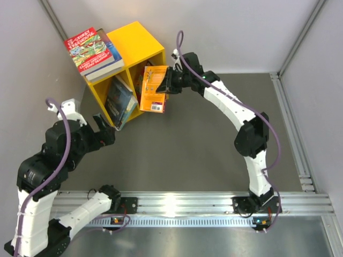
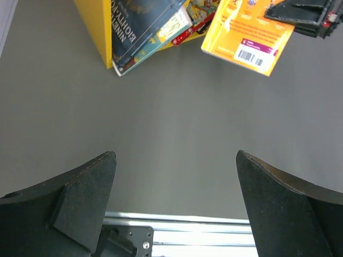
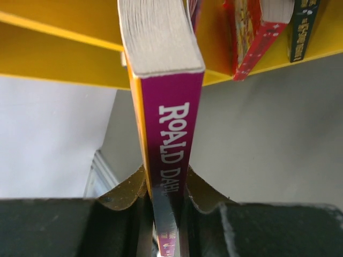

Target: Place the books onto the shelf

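The yellow shelf (image 1: 136,45) stands at the back left, split into two compartments. A red Treehouse book (image 1: 88,48) lies on a stack on top of it. A dark blue book (image 1: 120,101) leans in the left compartment. My right gripper (image 1: 169,80) is shut on an orange book (image 1: 153,88) with a purple Roald Dahl spine (image 3: 171,134), held upright at the mouth of the right compartment. In the right wrist view the gripper (image 3: 165,176) clamps the spine just below the shelf (image 3: 53,59). My left gripper (image 1: 104,131) is open and holds nothing, just in front of the shelf's left corner.
A red book (image 3: 252,37) and a dark book (image 3: 303,27) stand inside the shelf. Grey walls close in the table at the left, back and right. An aluminium rail (image 1: 177,203) runs along the near edge. The left wrist view shows the shelf wall (image 2: 94,27) and bare tabletop.
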Robot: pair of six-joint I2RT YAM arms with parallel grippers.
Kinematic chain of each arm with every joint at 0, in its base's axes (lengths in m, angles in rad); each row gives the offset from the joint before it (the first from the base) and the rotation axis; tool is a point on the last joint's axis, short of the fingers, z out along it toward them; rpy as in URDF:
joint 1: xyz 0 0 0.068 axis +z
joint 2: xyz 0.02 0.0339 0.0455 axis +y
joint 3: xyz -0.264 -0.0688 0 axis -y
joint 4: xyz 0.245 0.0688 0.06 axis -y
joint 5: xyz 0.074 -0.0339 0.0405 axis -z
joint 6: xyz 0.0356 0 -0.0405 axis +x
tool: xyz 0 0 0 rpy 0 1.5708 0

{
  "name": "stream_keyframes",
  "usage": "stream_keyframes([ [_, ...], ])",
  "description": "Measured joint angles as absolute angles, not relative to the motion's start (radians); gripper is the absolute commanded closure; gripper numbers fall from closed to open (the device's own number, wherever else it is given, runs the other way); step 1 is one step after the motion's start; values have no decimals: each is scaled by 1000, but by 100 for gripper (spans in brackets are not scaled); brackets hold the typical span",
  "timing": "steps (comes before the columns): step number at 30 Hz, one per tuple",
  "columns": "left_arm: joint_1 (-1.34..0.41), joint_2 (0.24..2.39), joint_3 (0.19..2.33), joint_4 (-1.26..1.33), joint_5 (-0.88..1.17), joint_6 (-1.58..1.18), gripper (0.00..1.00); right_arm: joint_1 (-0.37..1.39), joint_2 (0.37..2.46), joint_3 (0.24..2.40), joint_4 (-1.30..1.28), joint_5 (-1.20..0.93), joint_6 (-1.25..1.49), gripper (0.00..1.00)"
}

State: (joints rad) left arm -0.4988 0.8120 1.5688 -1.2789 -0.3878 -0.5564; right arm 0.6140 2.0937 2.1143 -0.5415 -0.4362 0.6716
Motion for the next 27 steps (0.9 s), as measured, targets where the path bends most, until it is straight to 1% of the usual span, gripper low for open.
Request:
stream_keyframes([
  [7, -499, 773, 1588, -1335, -405, -605, 3, 660, 2202, 2229, -573, -278, 656, 100],
  [15, -499, 764, 1596, -1344, -405, -635, 3, 707, 2212, 2260, -531, -16, 647, 100],
  [23, -499, 782, 1613, -1349, -387, -637, 3, 742, 2214, 2217, -309, 185, 658, 100],
  [27, -499, 798, 1624, -1349, -378, -637, 3, 765, 2262, 2213, -196, 266, 659, 100],
])
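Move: The right hand already grips the orange book by its right-hand edge, just outside the yellow shelf. The shelf's right compartment, where it is being taken, is centred about 14 cm ahead, 9 cm left and 11 cm below. In it lean the red book, 11 cm ahead and 6 cm left, and the black book, 13 ahead and 3 left, both some 15 cm down. From the idle left hand that compartment is roughly 38 cm ahead, 10 right and 21 lower. Forward about 9 cm and some 4 cm left, the right hand carries the orange book into the mouth of the right compartment, aiming between the divider and the leaning red book. It first dips about 3 cm, then climbs back, while the wrist swings clockwise and tips the fingers up, some 35 degrees in all. The fingers keep their pinch on the book. ##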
